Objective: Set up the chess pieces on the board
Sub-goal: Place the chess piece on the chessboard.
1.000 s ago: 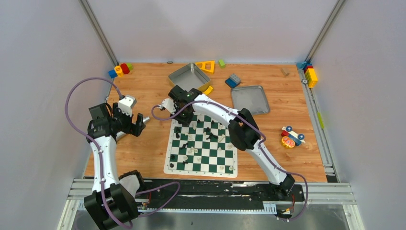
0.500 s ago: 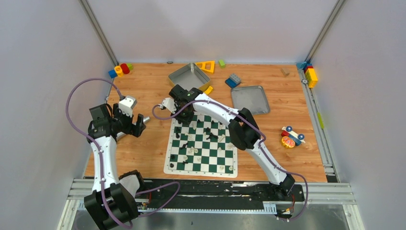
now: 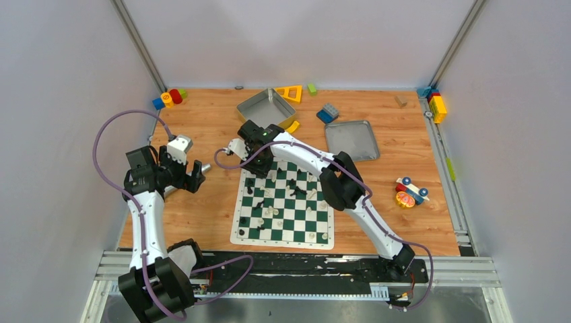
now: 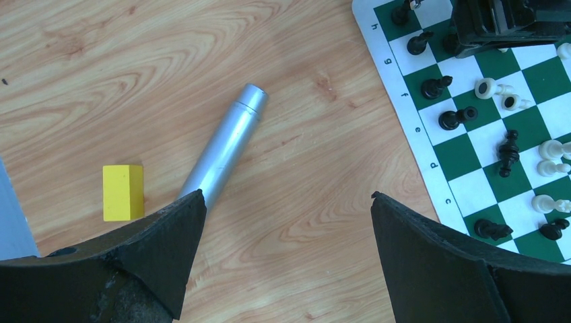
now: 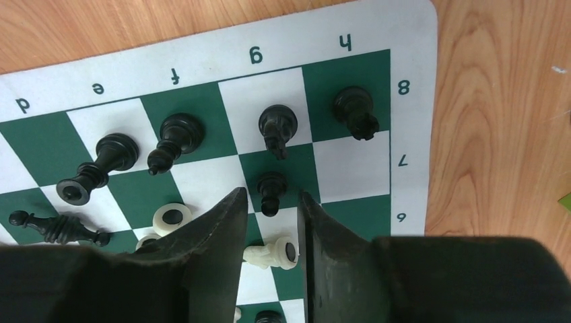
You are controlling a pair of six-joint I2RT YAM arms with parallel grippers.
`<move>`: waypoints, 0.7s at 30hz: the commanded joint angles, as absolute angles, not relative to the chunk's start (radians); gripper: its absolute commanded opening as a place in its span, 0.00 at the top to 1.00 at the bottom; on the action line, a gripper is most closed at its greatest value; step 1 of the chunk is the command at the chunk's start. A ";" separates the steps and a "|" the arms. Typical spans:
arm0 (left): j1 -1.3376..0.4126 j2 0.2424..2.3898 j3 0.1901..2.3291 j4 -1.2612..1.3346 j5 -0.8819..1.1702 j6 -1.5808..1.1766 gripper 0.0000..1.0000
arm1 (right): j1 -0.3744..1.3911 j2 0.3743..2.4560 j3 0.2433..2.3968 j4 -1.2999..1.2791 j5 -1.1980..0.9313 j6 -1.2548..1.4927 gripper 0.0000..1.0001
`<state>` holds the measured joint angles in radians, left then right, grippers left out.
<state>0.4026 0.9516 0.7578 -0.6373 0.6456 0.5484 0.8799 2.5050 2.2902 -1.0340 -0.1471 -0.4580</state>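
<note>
The board (image 3: pixel 237 235) lies at the table's middle with black and cream chess pieces scattered on it, some standing, some lying. My right gripper (image 5: pixel 271 195) hovers over the board's far left corner (image 3: pixel 254 165). Its jaws stand slightly apart around an upright black pawn (image 5: pixel 271 187), with a gap on each side, so it is open. A cream pawn (image 5: pixel 273 254) lies on its side between the fingers further in. Several black pieces (image 5: pixel 278 126) stand along the board's edge row. My left gripper (image 4: pixel 288 194) is wide open over bare wood left of the board (image 3: pixel 195 175).
A silver cylinder (image 4: pixel 225 151) and a yellow block (image 4: pixel 122 192) lie on the wood by the left gripper. Two grey metal trays (image 3: pixel 261 106) (image 3: pixel 351 139) sit behind the board. Toy blocks (image 3: pixel 168 98) are at the back left, and a toy car (image 3: pixel 411 192) at the right.
Both arms stay where they were. The right gripper's jaws have parted a little around the black pawn.
</note>
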 commanded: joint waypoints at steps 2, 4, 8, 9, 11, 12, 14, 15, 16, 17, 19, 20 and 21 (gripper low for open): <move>0.411 0.936 0.758 -0.629 0.650 0.563 0.00 | 0.875 2.476 2.332 -1.009 -0.128 -0.454 0.54; 0.412 0.935 0.758 -0.630 0.650 0.563 0.00 | 0.874 2.445 2.321 -1.001 -0.130 -0.446 0.49; 0.411 0.930 0.758 -0.629 0.655 0.560 0.00 | 0.863 2.363 2.269 -0.974 -0.136 -0.426 0.46; 0.411 0.929 0.758 -0.629 0.656 0.560 0.00 | 0.859 2.342 2.254 -0.970 -0.137 -0.421 0.45; 0.411 0.928 0.759 -0.629 0.658 0.560 0.00 | 0.849 2.305 2.222 -0.964 -0.143 -0.413 0.45; 0.411 0.927 0.759 -0.629 0.657 0.560 0.00 | 0.840 2.291 2.200 -0.963 -0.145 -0.408 0.45; 0.411 0.927 0.760 -0.629 0.657 0.560 0.00 | 0.825 2.263 2.167 -0.960 -0.146 -0.400 0.46; 0.411 0.927 0.760 -0.629 0.658 0.560 0.00 | 0.817 2.249 2.152 -0.959 -0.148 -0.398 0.46; 0.411 0.927 0.760 -0.629 0.659 0.559 0.00 | 0.809 2.238 2.134 -0.957 -0.148 -0.396 0.47; 0.412 0.927 0.760 -0.629 0.660 0.559 0.00 | 0.801 2.232 2.120 -0.956 -0.149 -0.394 0.47; 0.411 0.927 0.760 -0.628 0.662 0.557 0.00 | 0.786 2.228 2.095 -0.954 -0.149 -0.389 0.49; 0.411 0.928 0.761 -0.627 0.662 0.556 0.00 | 0.779 2.227 2.085 -0.953 -0.148 -0.390 0.50; 0.411 0.928 0.762 -0.628 0.663 0.555 0.00 | 0.774 2.229 2.077 -0.953 -0.146 -0.390 0.50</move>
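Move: The black pawn stands on g7 right between the right hand's open fingertips, its middle about 1 cm below the hand point. The black knight is some 3 cm to the left and 1 cm ahead, the black rook about 3 cm left and 3 cm ahead, and the toppled white piece some 3 cm to the right and 1 cm back. From the idle left hand, the pawn lies about 19 cm to the right, 5 cm ahead and 12 cm below. Staying down around the pawn at first, the right hand spreads its already parting fingers from roughly a quarter to half open, so the pawn stands clear between the pads. It then lifts off the pawn, up about 7 cm with a drift of some 4 cm to the right and a little forward late in the rise, the wrist turning about 10 degrees, partly clockwise, and the fingers staying half open. ##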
